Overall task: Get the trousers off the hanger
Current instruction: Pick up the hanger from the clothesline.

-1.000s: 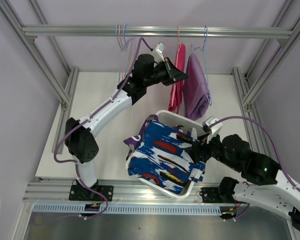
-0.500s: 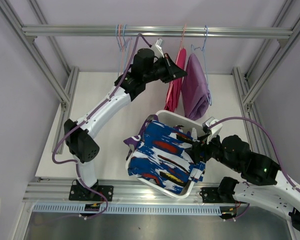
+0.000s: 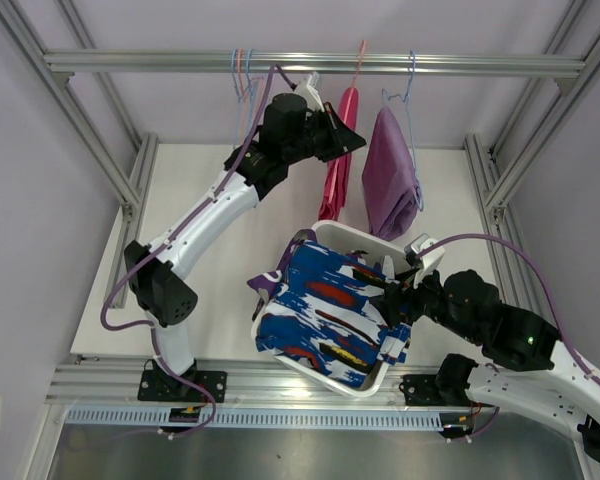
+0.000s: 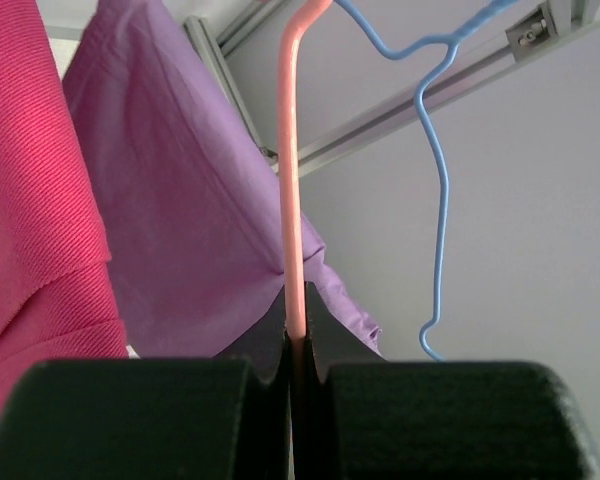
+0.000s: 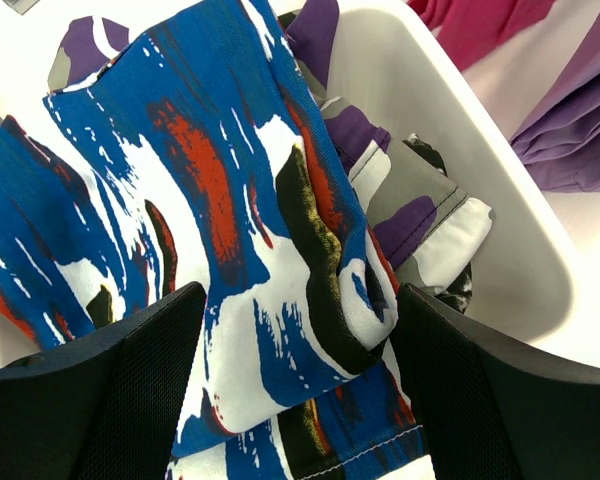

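Bright pink trousers (image 3: 336,165) (image 4: 30,170) hang from a salmon-pink hanger (image 3: 358,62) (image 4: 291,170) on the top rail (image 3: 480,66). My left gripper (image 3: 354,139) (image 4: 296,345) is shut on that hanger's wire, just right of the pink cloth. Lilac trousers (image 3: 391,175) (image 4: 195,200) hang beside them on a blue hanger (image 3: 410,75) (image 4: 436,170). Blue-white patterned trousers (image 3: 325,315) (image 5: 220,200) lie on top in the white basket (image 3: 355,233) (image 5: 460,120), over purple-white camouflage trousers (image 5: 420,205). My right gripper (image 3: 392,300) (image 5: 300,300) hovers open over the patterned cloth, holding nothing.
Empty wire hangers (image 3: 244,80) hang left of the rail's middle. Aluminium frame posts (image 3: 500,180) stand on both sides of the white table (image 3: 190,230). The basket sits at the near edge between the arms.
My left gripper has moved up and to the left with the pink hanger in it. The pink trousers have swung left, away from the lilac pair. The right arm has not moved.
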Controlling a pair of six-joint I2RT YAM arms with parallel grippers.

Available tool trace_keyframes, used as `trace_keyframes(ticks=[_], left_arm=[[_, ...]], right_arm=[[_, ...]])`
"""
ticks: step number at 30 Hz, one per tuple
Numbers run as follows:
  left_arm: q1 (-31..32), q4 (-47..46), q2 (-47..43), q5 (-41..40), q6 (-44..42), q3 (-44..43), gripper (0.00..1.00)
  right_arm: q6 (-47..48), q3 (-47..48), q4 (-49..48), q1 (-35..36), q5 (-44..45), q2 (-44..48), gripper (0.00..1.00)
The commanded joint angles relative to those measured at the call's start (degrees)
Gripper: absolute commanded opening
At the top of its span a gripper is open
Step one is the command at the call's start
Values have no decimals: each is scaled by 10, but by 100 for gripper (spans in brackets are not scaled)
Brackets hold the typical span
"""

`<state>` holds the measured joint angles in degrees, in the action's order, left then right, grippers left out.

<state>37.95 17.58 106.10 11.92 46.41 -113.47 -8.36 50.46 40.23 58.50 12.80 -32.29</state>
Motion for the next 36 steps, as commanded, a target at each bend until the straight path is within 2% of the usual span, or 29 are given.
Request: trace_keyframes(ticks=[1, 3, 15, 21, 24, 25, 28, 36], left_arm=[[-7, -86, -68, -53, -58, -76, 0], [-11, -65, -69, -57, -68, -93, 1], [-42, -43, -111, -58, -82, -73, 1], [-43, -50, -182, -80, -113, 24, 1], [-43, -50, -232, -108, -141, 70, 1], [-43, -43, -273, -117, -162, 106, 1], [-43, -40, -302, -136, -171, 127, 1], [-43, -59, -408, -162, -175, 287, 0]], right_arm=[[-2, 1, -16, -1, 3, 0, 82], [-1, 0, -16, -1, 6, 0, 82], [-3, -1, -22, -1, 2, -8, 82], [3, 5, -23, -1, -5, -13, 82], [4, 12, -21, -1, -4, -25, 82], [4, 19, -22, -1, -13, -41, 82], [5, 24, -23, -1, -16, -53, 83], [-4, 58, -33, -1, -17, -102, 82]])
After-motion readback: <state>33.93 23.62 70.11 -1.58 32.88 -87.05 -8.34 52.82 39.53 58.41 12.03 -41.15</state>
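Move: Off to the left hand's left by about 22 cm, and some 5 cm farther out, hang the empty hangers at roughly its height. The red trousers on the hanger it already grips hang about 4 cm left, 6 cm ahead and 8 cm lower. The purple trousers are roughly 7 cm right, 6 cm ahead and 8 cm below. From the right hand, the empty hangers are some 30 cm ahead, 26 cm left and 10 cm up. Keeping its shut grip on the pink hanger, the left hand first climbs and swings left, then sweeps on left and back from the rail towards the empty hangers: about 16 cm left, 8 cm back and 4 cm up altogether. The wrist turns some 15 degrees counter-clockwise and tips up. Late on, the open right hand eases left and down over the basket by about 2 cm. ##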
